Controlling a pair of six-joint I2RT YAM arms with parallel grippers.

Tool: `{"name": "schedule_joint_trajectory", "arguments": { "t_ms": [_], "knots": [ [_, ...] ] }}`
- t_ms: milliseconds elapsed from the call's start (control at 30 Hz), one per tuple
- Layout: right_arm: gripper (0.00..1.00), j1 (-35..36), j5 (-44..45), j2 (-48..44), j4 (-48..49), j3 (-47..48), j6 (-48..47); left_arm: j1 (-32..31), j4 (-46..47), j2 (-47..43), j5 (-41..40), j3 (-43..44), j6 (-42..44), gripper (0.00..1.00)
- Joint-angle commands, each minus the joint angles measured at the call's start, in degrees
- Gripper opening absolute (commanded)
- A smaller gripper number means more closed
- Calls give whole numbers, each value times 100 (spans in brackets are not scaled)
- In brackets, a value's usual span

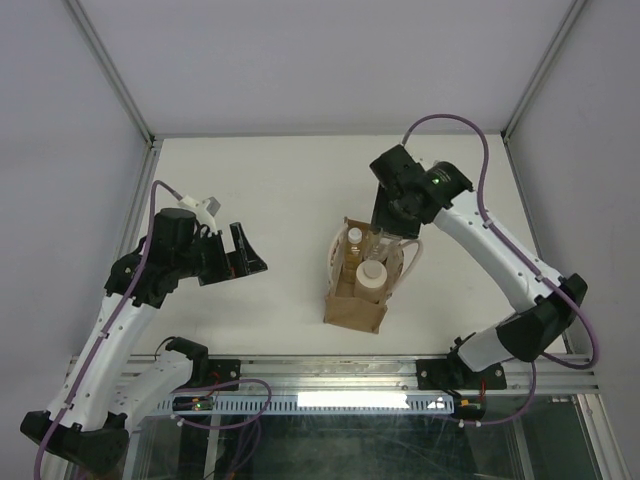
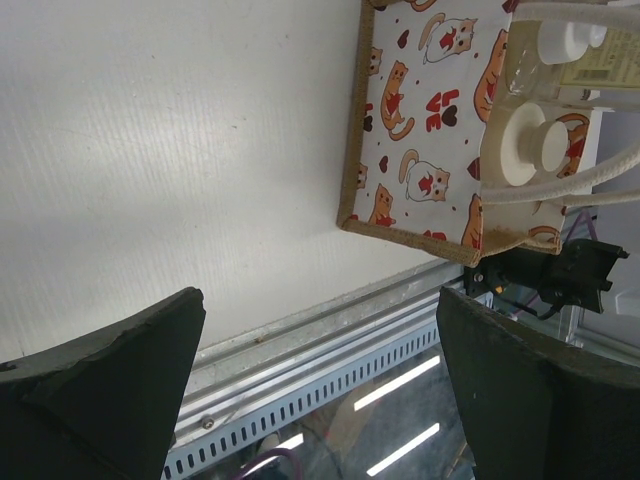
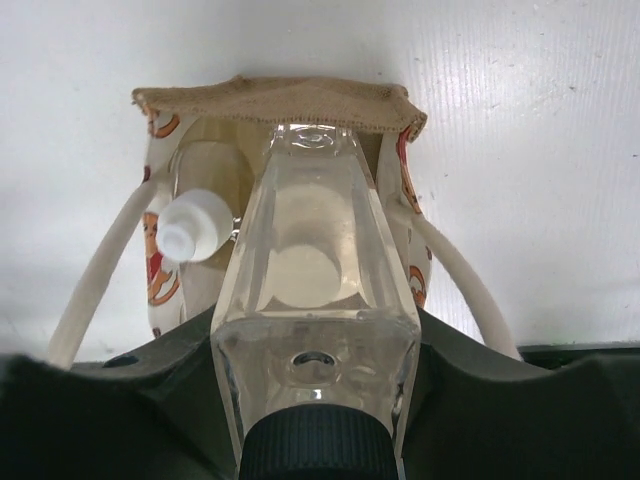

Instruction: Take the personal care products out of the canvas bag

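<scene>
The canvas bag [image 1: 355, 305] stands upright at the table's middle, tan outside with a cat print on its side [image 2: 420, 120]. My right gripper [image 1: 390, 228] is over the bag's far end, shut on a clear bottle with a dark cap [image 3: 315, 260], held upright with its base still inside the bag, below the rim [image 3: 280, 100]. The amber bottle with a white cap [image 1: 353, 245] and the wider cream bottle [image 1: 371, 278] stand inside the bag. A second clear bottle does not show. My left gripper [image 1: 245, 258] is open and empty, left of the bag.
The bag's pale looped handles [image 3: 455, 280] hang on either side of the held bottle. A slotted metal rail [image 2: 330, 350] runs along the table's near edge below my left gripper. Enclosure walls and posts [image 1: 120, 90] stand around the table.
</scene>
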Motion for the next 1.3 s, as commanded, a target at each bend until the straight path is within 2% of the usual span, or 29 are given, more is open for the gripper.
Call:
{"name": "schedule_joint_trajectory", "arguments": {
  "t_ms": [0,267,467,667,867,967,1067,1267],
  "knots": [
    [0,24,-517,-817,346,497,-260,-12,238,14,67,157,22,99],
    [0,-252,-802,-1423,353,681,-328,-13,319,82,85,154,-19,99],
    [0,-303,-580,-1846,659,1032,-420,-12,380,202,95,239,-17,99],
    [0,-321,195,-2032,607,1642,-921,-12,392,208,60,252,-55,99],
    [0,-321,1549,-1896,-335,2128,-1544,-12,392,72,59,170,-129,99],
    [0,-329,2087,-1858,-762,1852,-1630,-11,359,41,63,154,-162,99],
    [0,-385,2301,-2018,-861,1105,-1497,-11,314,20,44,171,-166,99],
    [0,-925,1699,-2398,16,-562,-1594,-11,241,2,23,197,-166,99]
  ]
}}
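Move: Right of the bag is the open table the clear bottle is taken to, about 15 cm to the right hand's right, 3 cm back and 20 cm below. The bag's middle lies about 4 cm back, 3 cm left and 15 cm below, with the white-capped bottle 6 cm left, level, and the white-lidded jar 7 cm back, 2 cm left. The black-capped bottle stands 18 cm ahead, 17 cm right. From the left hand, the open spot is roughly 5 cm ahead, 41 cm right and 20 cm down. Drawing the already gripped clear bottle up out of the bag, the right hand rises about 17 cm, easing back a little, while its fingertips tip outward by nearly 30 degrees. Late in the climb it swings right, some 13 cm in all, away from the bag, then sinks about 8 cm towards the open table as that tip partly eases; the fingers keep their hold. ##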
